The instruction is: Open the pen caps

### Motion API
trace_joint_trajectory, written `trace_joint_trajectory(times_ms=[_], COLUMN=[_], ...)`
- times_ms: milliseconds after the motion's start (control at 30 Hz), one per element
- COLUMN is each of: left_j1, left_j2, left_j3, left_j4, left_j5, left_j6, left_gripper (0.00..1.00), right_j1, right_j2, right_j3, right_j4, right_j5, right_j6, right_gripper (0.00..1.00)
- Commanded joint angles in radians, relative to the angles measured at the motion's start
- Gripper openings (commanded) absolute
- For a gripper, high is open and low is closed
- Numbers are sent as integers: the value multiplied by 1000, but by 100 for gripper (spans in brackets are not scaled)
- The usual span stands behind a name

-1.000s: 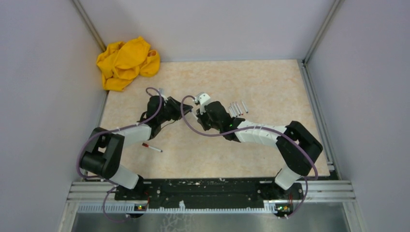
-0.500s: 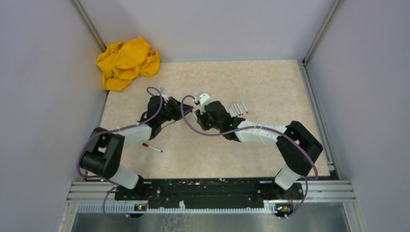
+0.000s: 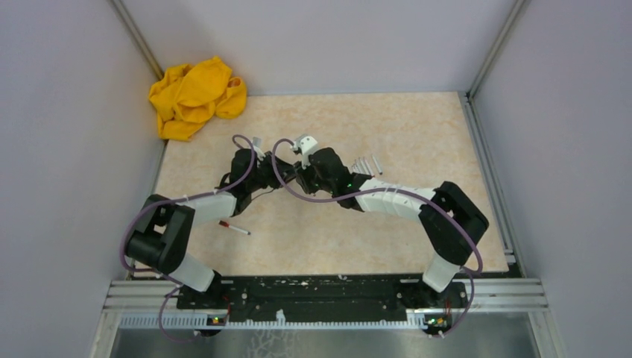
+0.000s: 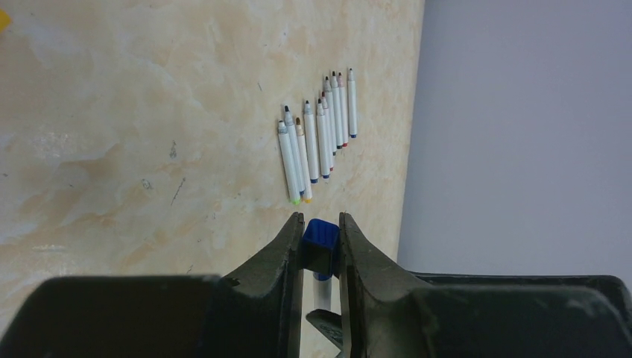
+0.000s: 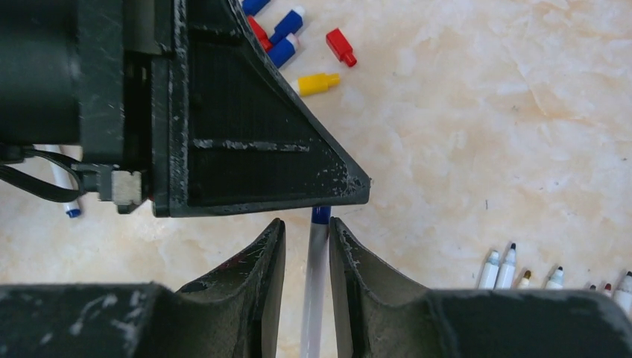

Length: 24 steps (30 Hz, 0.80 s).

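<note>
My left gripper [image 4: 321, 217] is shut on a blue pen cap [image 4: 321, 246]; the pen's white barrel [image 4: 322, 294] runs on below it. In the right wrist view that barrel [image 5: 316, 283] passes between the fingers of my right gripper [image 5: 307, 224], which stands open: the barrel lies against the right finger, with a gap on the left. A blue band [image 5: 320, 215] shows at the barrel's top. From above, the left gripper [image 3: 272, 170] and right gripper [image 3: 298, 173] meet nose to nose mid-table. Loose red [image 5: 340, 45], yellow [image 5: 318, 83] and blue [image 5: 287, 41] caps lie on the table.
A row of several uncapped markers [image 3: 365, 165] lies right of the grippers, also seen as a row of markers [image 4: 317, 138] from the left wrist. A marker with a red cap [image 3: 234, 228] lies near the left arm. A yellow cloth [image 3: 195, 97] sits in the back left corner.
My right gripper has opened and now has the barrel between its fingers, and its wrist has shifted a little left and back. The left gripper stays shut on the blue cap.
</note>
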Motion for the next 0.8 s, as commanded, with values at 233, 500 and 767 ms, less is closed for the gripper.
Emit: trace_joint_trajectory(times_ms=[233, 500, 767], left_j1=[-7, -7, 5], left_j2=[-21, -32, -22], left_j3=[35, 41, 68], left_j4=[30, 18, -26], left_j5=[7, -14, -222], left_j6=[14, 11, 48], left_gripper=[0, 0, 0], right_j1=[-25, -37, -60], right_j2=[20, 47, 55], right_j3=[28, 40, 23], right_j4=[24, 14, -9], right_j5=[-17, -39, -73], right_j6=[-13, -4, 15], right_gripper=[27, 0, 0])
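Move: The pen hangs from my left hand by its blue cap, its middle about 3 cm straight below that hand point. My right fingers stand open around its white body, with the pen's middle about 1 cm ahead, 1 cm to the right and 3 cm below. On the table some 11 cm below my right hand, the loose yellow cap lies about 1 cm ahead and 6 cm left, and the row of uncapped pens roughly 2 cm ahead and 15 cm right. I lower my open right hand a good 1 cm along the pen, easing a little forward and right to centre it, then shut the fingers and pinch the white body just under the cap. Once closed, I start drawing that hand down, about 2 cm in all. My left hand keeps its grip on the blue cap, rises slightly, then shifts about 1 cm forward and left. ##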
